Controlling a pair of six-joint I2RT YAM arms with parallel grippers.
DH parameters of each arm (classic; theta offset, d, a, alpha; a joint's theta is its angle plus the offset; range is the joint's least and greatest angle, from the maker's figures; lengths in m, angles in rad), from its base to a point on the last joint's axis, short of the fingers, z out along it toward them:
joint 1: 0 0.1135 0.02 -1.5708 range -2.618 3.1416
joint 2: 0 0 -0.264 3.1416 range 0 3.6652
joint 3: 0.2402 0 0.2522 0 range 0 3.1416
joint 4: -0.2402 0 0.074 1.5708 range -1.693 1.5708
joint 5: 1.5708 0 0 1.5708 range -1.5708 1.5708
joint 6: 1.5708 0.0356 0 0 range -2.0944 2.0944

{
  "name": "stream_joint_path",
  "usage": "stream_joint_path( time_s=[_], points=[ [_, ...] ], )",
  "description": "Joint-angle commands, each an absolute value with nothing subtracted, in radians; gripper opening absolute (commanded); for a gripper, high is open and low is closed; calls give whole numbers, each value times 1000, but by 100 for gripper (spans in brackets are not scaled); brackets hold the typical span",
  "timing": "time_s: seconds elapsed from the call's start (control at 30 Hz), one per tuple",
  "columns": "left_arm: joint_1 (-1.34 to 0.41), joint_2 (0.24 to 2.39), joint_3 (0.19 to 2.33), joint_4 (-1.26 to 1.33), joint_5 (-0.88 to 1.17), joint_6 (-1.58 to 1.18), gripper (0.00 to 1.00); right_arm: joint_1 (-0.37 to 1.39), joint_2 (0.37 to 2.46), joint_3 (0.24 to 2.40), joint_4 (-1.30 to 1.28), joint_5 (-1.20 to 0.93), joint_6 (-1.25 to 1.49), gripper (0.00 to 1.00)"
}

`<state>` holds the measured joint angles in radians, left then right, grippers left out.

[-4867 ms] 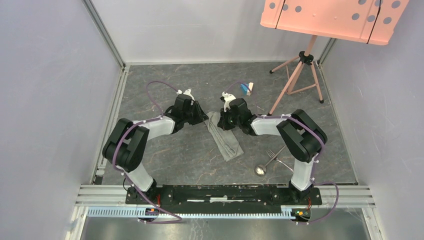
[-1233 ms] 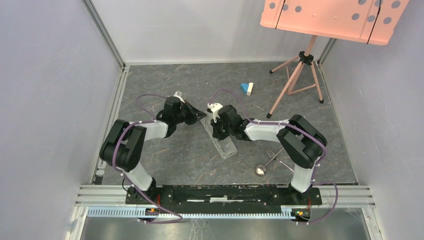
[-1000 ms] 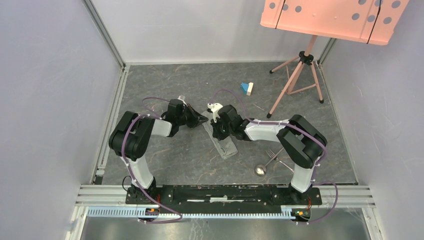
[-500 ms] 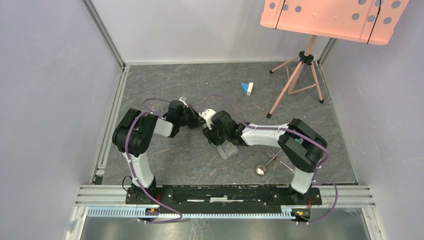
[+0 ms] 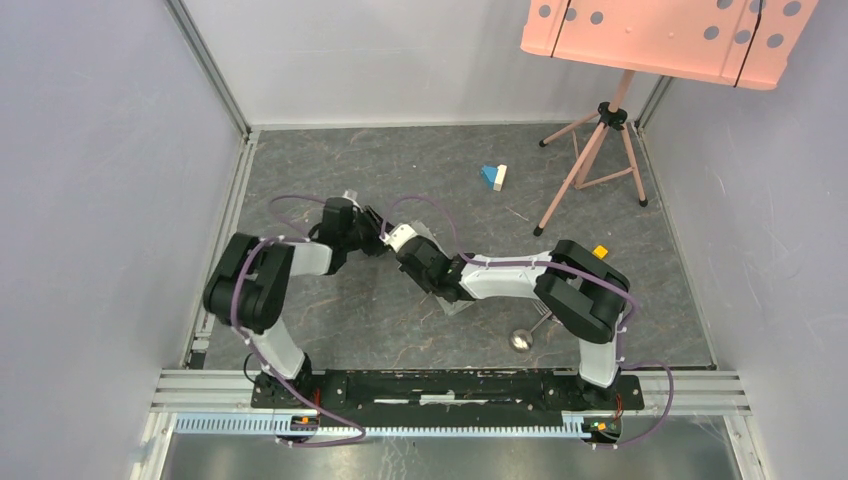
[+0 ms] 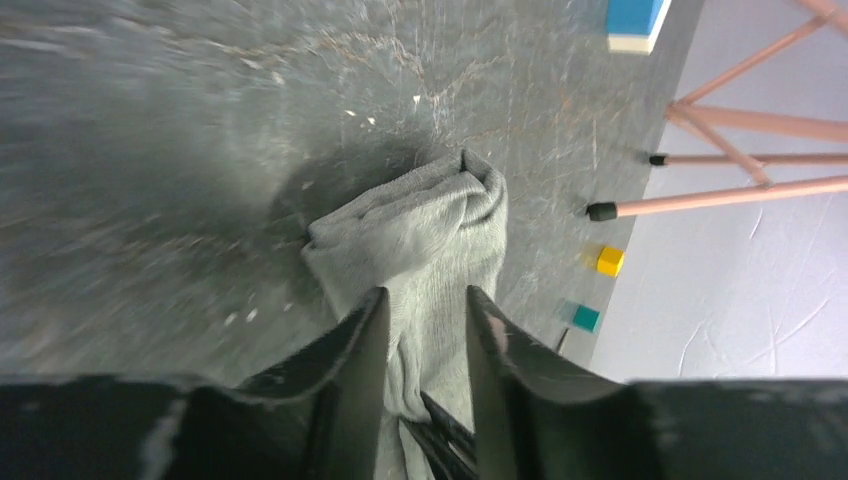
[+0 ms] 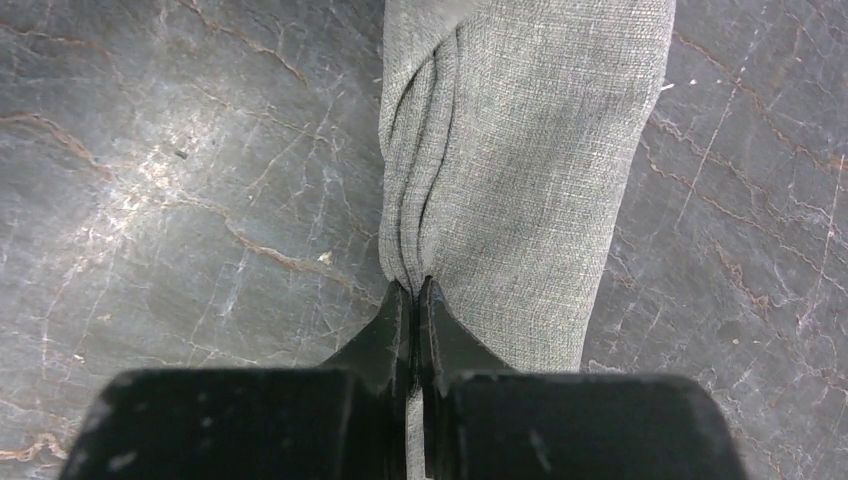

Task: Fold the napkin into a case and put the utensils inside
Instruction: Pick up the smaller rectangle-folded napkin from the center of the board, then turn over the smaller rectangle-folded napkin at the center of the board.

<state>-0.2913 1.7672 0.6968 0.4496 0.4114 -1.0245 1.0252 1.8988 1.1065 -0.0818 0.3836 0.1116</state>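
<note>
The napkin (image 7: 520, 150) lies on the dark floor as a long folded grey strip. My right gripper (image 7: 415, 288) is shut on a raised pleat along the strip's left side. My left gripper (image 6: 428, 310) stands open astride the napkin (image 6: 430, 225), whose bunched end points toward the tripod; the right gripper's dark fingertips (image 6: 452, 440) show between its fingers. In the top view both grippers meet at centre, left gripper (image 5: 378, 224) and right gripper (image 5: 405, 250), and the napkin (image 5: 455, 305) shows on both sides of the right gripper. The spoon (image 5: 520, 340) and fork (image 5: 541, 316) lie near the right arm's base.
A blue and white block (image 5: 493, 177) sits farther back on the floor. A pink tripod stand (image 5: 590, 150) with a pink perforated board (image 5: 670, 35) occupies the back right. Grey walls enclose the floor on three sides.
My right arm has shifted a little toward the near end of the napkin, opening and then shutting on a pleat. My left gripper has opened over the cloth.
</note>
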Motion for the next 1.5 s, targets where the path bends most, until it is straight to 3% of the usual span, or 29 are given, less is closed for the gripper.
stream_joint_path(
  time_s=[0.0, 0.1, 0.3, 0.47, 0.67, 0.8, 0.97, 1.13, 1.27, 1.47],
  points=[
    [-201, 1526, 635, 296, 330, -933, 45, 1020, 1888, 1077, -63, 405, 110, 1],
    [-128, 1313, 597, 173, 288, -906, 53, 1019, 1833, 1079, -45, 292, 111, 0],
    [-72, 887, 658, -226, 139, -807, 59, 1009, 1756, 1074, 6, -105, 265, 0],
    [-72, 671, 724, -425, 66, -747, 62, 1008, 1763, 1023, 231, -442, 495, 0],
    [-73, 616, 767, -538, 98, -707, 62, 982, 1808, 852, 707, -683, 864, 1],
    [-73, 628, 707, -502, 131, -731, 62, 949, 1804, 842, 592, -637, 744, 1],
    [-72, 681, 646, -438, 202, -768, 63, 804, 1823, 724, 820, -771, 895, 0],
    [-74, 761, 652, -406, 277, -755, 65, 708, 1954, 754, 761, -901, 861, 2],
    [-86, 829, 648, -359, 353, -737, 69, 627, 1988, 755, 714, -927, 770, 13],
    [-184, 970, 565, -174, 454, -799, 68, 521, 1853, 838, 307, -813, 403, 47]
  ],
)
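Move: The right hand has the smaller folded napkin pinched by its left long edge; the napkin's middle is about 2 cm to this hand's right and 1 cm ahead, practically level with it. The spoon lies roughly 22 cm right and 9 cm back, and the blue-and-white block about 13 cm right and 20 cm ahead. From the left hand, already opening just off the far end, the napkin's middle is some 10 cm right, 8 cm back and 3 cm lower. Keeping its pinch on the edge, the right hand draws the napkin back and left about 16 cm while rising some 6 cm and rolling until the fingers point left and slightly down, then swings forward and right and sinks to the table to lay the napkin over, its fingers starting to open around the edge. Meanwhile the left hand opens wider and gets clear of the napkin, sweeping up, left and back to some 22 cm higher before sinking about half that way and easing back to the right. ##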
